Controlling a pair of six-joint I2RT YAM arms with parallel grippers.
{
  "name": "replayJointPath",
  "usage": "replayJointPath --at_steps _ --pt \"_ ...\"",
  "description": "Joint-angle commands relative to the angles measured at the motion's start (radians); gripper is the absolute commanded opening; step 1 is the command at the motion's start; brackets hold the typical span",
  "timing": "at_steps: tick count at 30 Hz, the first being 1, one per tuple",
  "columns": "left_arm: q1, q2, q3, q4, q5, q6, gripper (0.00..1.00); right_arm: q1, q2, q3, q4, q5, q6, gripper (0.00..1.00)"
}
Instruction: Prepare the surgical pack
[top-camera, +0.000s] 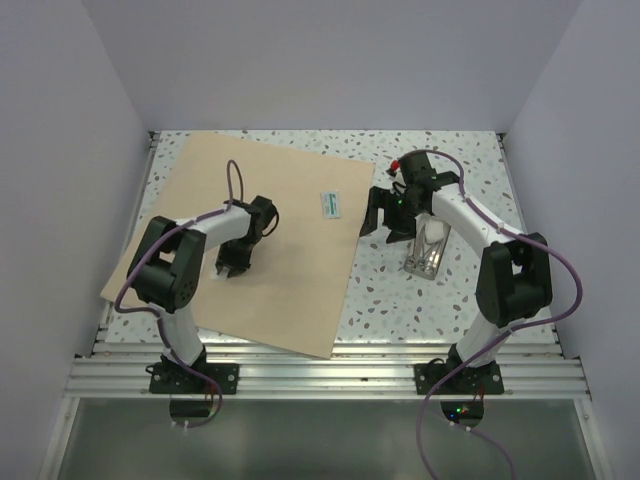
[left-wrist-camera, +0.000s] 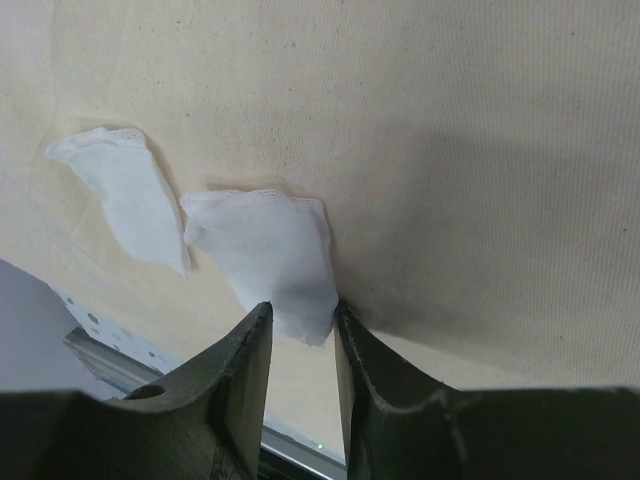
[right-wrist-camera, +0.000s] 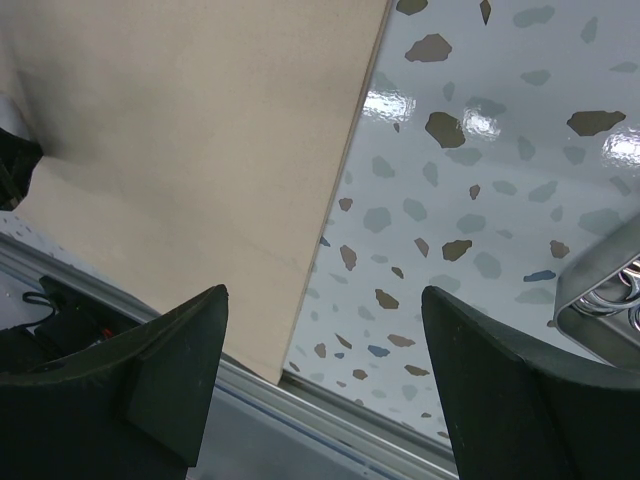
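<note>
A big tan wrap sheet (top-camera: 290, 285) lies flat on the left half of the table. My left gripper (top-camera: 235, 264) hangs low over it. In the left wrist view two white gauze squares lie on the sheet (left-wrist-camera: 480, 150): one (left-wrist-camera: 120, 195) to the left, the other (left-wrist-camera: 265, 255) with its lower corner between my left gripper's (left-wrist-camera: 300, 312) parted fingertips. My right gripper (top-camera: 385, 222) stands wide open and empty beside the sheet's right edge (right-wrist-camera: 200, 130). A small steel tray (top-camera: 428, 252) sits under the right arm. Its rim (right-wrist-camera: 598, 285) and steel instrument rings show at the right wrist view's edge.
A small white and teal packet (top-camera: 331, 205) lies on the sheet near its right edge. The speckled white tabletop (right-wrist-camera: 470, 180) shows right of the sheet. An aluminium rail (top-camera: 320, 375) runs along the near edge, and white walls close in the other three sides.
</note>
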Motion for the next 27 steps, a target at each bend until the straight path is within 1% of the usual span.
replayJointPath --at_steps 1,5,8,10,16,19,20,21,27 --pt "0.023 0.01 -0.06 0.108 0.09 -0.002 0.35 0.004 -0.011 0.035 0.002 -0.013 -0.007 0.82" --pt "0.034 0.002 -0.069 0.118 0.071 0.001 0.34 0.004 -0.016 0.034 0.008 -0.014 -0.004 0.82" --pt "0.035 0.002 -0.069 0.121 0.068 0.002 0.28 0.004 -0.019 0.035 0.011 -0.016 -0.001 0.82" --pt "0.035 0.005 -0.066 0.119 0.067 0.002 0.25 0.004 -0.021 0.034 0.014 -0.019 0.0 0.82" --pt "0.035 -0.004 -0.054 0.115 0.053 0.009 0.11 0.004 -0.028 0.028 0.016 -0.02 -0.001 0.82" --pt "0.037 -0.007 -0.035 0.092 0.035 0.002 0.07 0.004 -0.03 0.025 0.016 -0.019 -0.003 0.82" --pt "0.037 -0.013 -0.019 0.084 0.03 0.001 0.02 0.003 -0.031 0.026 0.014 -0.02 -0.006 0.82" --pt "0.037 -0.019 -0.011 0.076 0.024 -0.004 0.0 0.004 -0.031 0.026 0.013 -0.02 -0.006 0.82" --pt "0.037 -0.053 0.058 0.018 -0.002 -0.021 0.0 0.004 -0.042 0.026 0.016 -0.024 -0.007 0.82"
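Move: The gauze that the left hand is closing on lies flat on the beige cloth, its middle about 2 cm to the left and 1 cm ahead, roughly 1 cm lower; its near right corner is already between the fingertips. A second gauze lies some 8 cm to the left, level with the hand, and the blade packet about 16 cm ahead and 25 cm to the right. From the right hand the first gauze is about 41 cm to the left, 6 cm back and 11 cm lower. Down at the cloth, the left hand all but stays in place while its fingers close from about a third open to fully shut, pinching the gauze by its near right corner with the tips. Once they are shut, the hand starts forward about 1 cm with a slight rise, its wrist hardly turning and the pinch kept. ##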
